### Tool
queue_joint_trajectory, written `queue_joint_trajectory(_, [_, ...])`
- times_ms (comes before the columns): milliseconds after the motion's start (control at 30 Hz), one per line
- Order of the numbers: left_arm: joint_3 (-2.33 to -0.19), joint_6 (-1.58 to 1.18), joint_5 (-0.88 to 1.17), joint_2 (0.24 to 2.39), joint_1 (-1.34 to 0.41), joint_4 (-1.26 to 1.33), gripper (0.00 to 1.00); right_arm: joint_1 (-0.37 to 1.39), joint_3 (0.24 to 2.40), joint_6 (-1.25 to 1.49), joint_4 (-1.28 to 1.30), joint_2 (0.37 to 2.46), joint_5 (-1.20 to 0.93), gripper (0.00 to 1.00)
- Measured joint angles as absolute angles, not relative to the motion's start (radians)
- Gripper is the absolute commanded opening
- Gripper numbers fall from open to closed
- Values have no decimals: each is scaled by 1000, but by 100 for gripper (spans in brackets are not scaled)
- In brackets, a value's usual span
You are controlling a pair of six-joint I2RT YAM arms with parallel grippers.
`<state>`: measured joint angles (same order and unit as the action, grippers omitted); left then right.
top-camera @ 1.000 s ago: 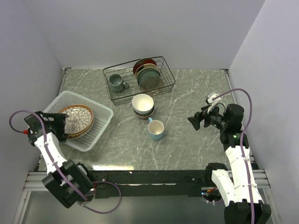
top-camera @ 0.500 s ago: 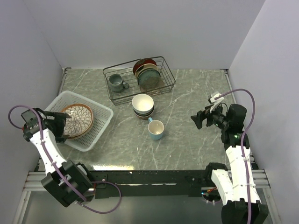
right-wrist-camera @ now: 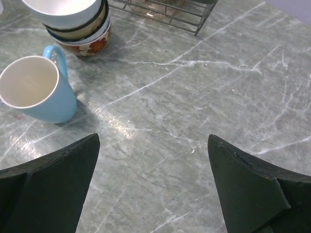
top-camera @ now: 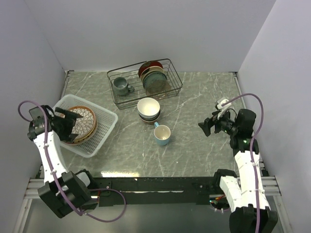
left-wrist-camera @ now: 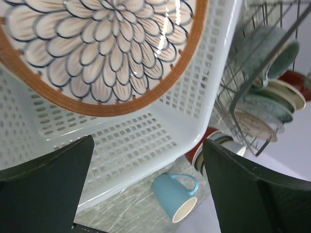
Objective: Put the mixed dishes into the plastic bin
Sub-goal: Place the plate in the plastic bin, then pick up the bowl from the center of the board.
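Observation:
The white lattice plastic bin (top-camera: 108,127) sits at the left and holds a stack of plates; the top one (top-camera: 83,120) is tan-rimmed with a petal pattern. My left gripper (top-camera: 68,124) hovers open and empty over the stack's left edge. In the left wrist view the plate (left-wrist-camera: 97,48) and the bin wall (left-wrist-camera: 136,141) fill the frame beyond my left gripper (left-wrist-camera: 146,145). A stack of bowls (top-camera: 148,109) and a light blue mug (top-camera: 162,134) stand mid-table. My right gripper (top-camera: 206,125) is open and empty, right of the mug (right-wrist-camera: 36,90).
A black wire rack (top-camera: 145,81) at the back holds a grey mug (top-camera: 120,86) and upright plates (top-camera: 153,75). The bowls (right-wrist-camera: 73,19) and the rack's edge (right-wrist-camera: 165,12) show at the top of the right wrist view. Grey walls close in on both sides.
My left gripper has swung up and to the right, from the bin's left rim to over the plate stack. The plate now lies flat. The right gripper has barely moved.

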<state>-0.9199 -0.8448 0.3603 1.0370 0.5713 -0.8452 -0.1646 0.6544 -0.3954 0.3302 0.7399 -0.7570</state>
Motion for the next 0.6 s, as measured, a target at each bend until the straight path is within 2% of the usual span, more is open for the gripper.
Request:
queue_joint_trajectory(167, [-920,-824,405,1037,516,-820,99,-165,690,-485,408,789,-813,100])
queue_joint_trajectory(367, [-879,-794,521,1011,451,-695,99,-143,842,-754,628,870,-941,100])
queue_joint_trajectory(600, [-756,-753,694,958,387,-493,99,46,955,-927,742,935,-915,100])
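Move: For the left hand, the blue mug, which seems to be the next thing, stands about 40 cm to its right, level with it and some 9 cm lower. The bowl stack is about 33 cm right and 11 cm ahead, and the patterned plate, already in the bin, lies roughly 5 cm ahead, 3 cm left and 8 cm below. From the right hand the mug is about 19 cm left, 2 cm ahead and 13 cm lower, the bowls some 25 cm left and 13 cm ahead. Swinging right by about 9 cm, and a little forward and up, the open left hand leaves the plates in the bin for the mug and bowls, turning clockwise while its fingers tip up towards level. The open right hand speeds up to its left towards the mug, some 6 cm, backing off and rising slightly and turning about 30 degrees counter-clockwise. ##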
